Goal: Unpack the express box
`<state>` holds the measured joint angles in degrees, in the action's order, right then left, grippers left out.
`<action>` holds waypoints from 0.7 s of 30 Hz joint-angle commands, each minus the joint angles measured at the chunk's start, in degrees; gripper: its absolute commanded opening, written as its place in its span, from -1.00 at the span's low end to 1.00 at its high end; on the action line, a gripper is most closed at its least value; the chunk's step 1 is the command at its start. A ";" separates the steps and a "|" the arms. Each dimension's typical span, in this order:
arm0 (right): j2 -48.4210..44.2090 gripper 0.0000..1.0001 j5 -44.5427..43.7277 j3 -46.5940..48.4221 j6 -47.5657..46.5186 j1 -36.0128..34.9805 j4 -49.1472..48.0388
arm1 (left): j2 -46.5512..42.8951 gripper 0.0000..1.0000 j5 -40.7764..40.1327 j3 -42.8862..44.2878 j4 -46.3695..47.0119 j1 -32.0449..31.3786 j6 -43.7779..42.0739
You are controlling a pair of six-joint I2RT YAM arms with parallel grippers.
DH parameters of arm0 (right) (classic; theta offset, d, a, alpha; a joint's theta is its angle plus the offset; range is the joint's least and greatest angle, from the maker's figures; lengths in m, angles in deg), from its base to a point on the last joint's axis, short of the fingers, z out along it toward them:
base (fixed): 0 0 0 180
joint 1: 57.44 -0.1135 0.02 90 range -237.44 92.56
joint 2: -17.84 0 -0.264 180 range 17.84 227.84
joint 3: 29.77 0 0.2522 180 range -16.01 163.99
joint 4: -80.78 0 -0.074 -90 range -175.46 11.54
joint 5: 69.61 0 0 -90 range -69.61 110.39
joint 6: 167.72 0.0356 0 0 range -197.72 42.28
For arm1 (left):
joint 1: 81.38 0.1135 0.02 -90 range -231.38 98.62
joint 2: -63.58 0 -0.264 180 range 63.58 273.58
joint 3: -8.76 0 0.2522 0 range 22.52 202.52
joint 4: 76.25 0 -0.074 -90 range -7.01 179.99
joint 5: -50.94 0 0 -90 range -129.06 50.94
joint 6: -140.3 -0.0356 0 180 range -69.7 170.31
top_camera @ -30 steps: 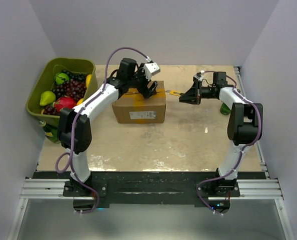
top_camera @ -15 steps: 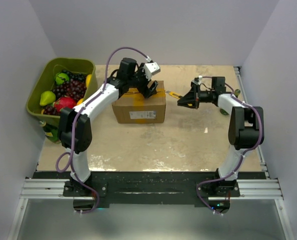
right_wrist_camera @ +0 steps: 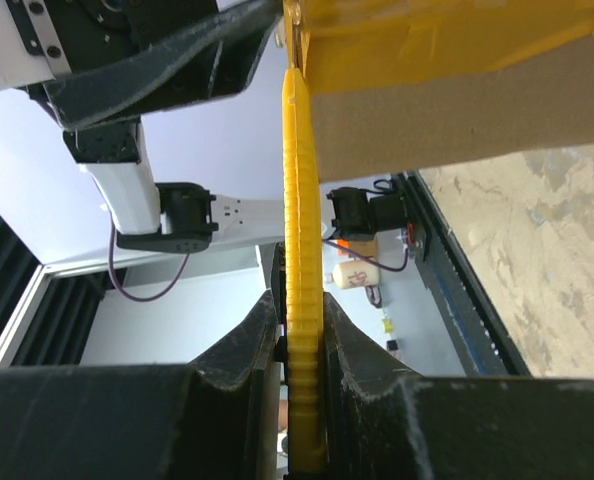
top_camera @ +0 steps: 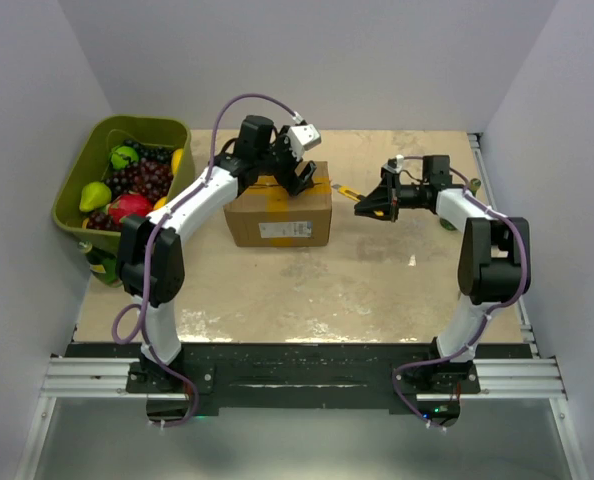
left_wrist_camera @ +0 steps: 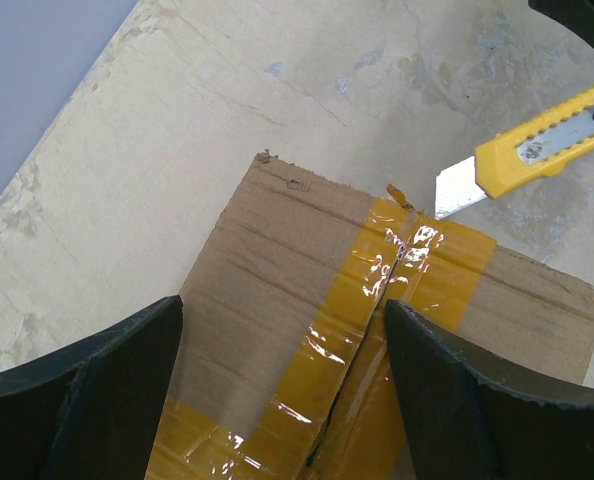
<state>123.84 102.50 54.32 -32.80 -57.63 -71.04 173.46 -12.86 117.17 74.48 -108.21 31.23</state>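
The express box [top_camera: 277, 222], brown cardboard with yellow tape, stands mid-table with a white label on its near side. My left gripper [top_camera: 299, 180] hovers open over its top; in the left wrist view the fingers straddle the taped centre seam [left_wrist_camera: 377, 330], which shows a dark split. My right gripper [top_camera: 374, 204] sits right of the box, shut on a yellow utility knife [top_camera: 345, 189]. The knife's blade [left_wrist_camera: 455, 187] is just beyond the box's right end, near the seam. In the right wrist view the knife [right_wrist_camera: 302, 250] runs up from between the fingers toward the box [right_wrist_camera: 457, 100].
An olive-green bin [top_camera: 97, 140] full of fruit stands at the far left of the table. A small green object [top_camera: 448, 219] lies by the right arm's elbow. Walls close in the table on the left, back and right.
My right gripper has moved a little toward the near side, knife still in it, blade staying by the box's right end. The left arm has not moved.
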 commanded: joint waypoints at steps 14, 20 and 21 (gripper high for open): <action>-9.58 -1.00 10.09 -5.04 -8.89 0.01 14.68 | 8.77 0.73 -4.66 4.75 -3.47 1.95 -4.66; -5.99 -1.00 5.55 16.81 -9.33 5.89 12.31 | 5.00 0.72 -0.01 1.86 -1.73 2.13 -2.64; -4.93 -1.00 4.48 18.86 -8.98 6.51 10.48 | 3.07 0.72 1.82 1.42 -1.02 2.13 -1.33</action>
<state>118.35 103.68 59.37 -40.99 -54.00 -56.68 177.83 -10.64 121.91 74.87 -107.20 30.05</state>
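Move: The right hand holds the yellow cutter, its blade at the taped seam's right end, about 10 cm to its left, 5 ahead and 1 below. The express box's middle is some 23 cm left, 5 ahead and 9 below; a green bottle stands on the table around 20 cm right and 2 ahead. From the left hand, whose spread fingers are at the box top, that seam end is about 6 cm right, 1 back and 1 below. Back towards its own base the right hand draws the cutter about 4.5 cm, the blade coming free of the taped seam's end; then it turns round and goes up some 4 cm, forward and to the right, away from the box, its grip kept. Meanwhile the left hand, fingers still wide open at the seam, shifts forward about 2 cm against the box top. ##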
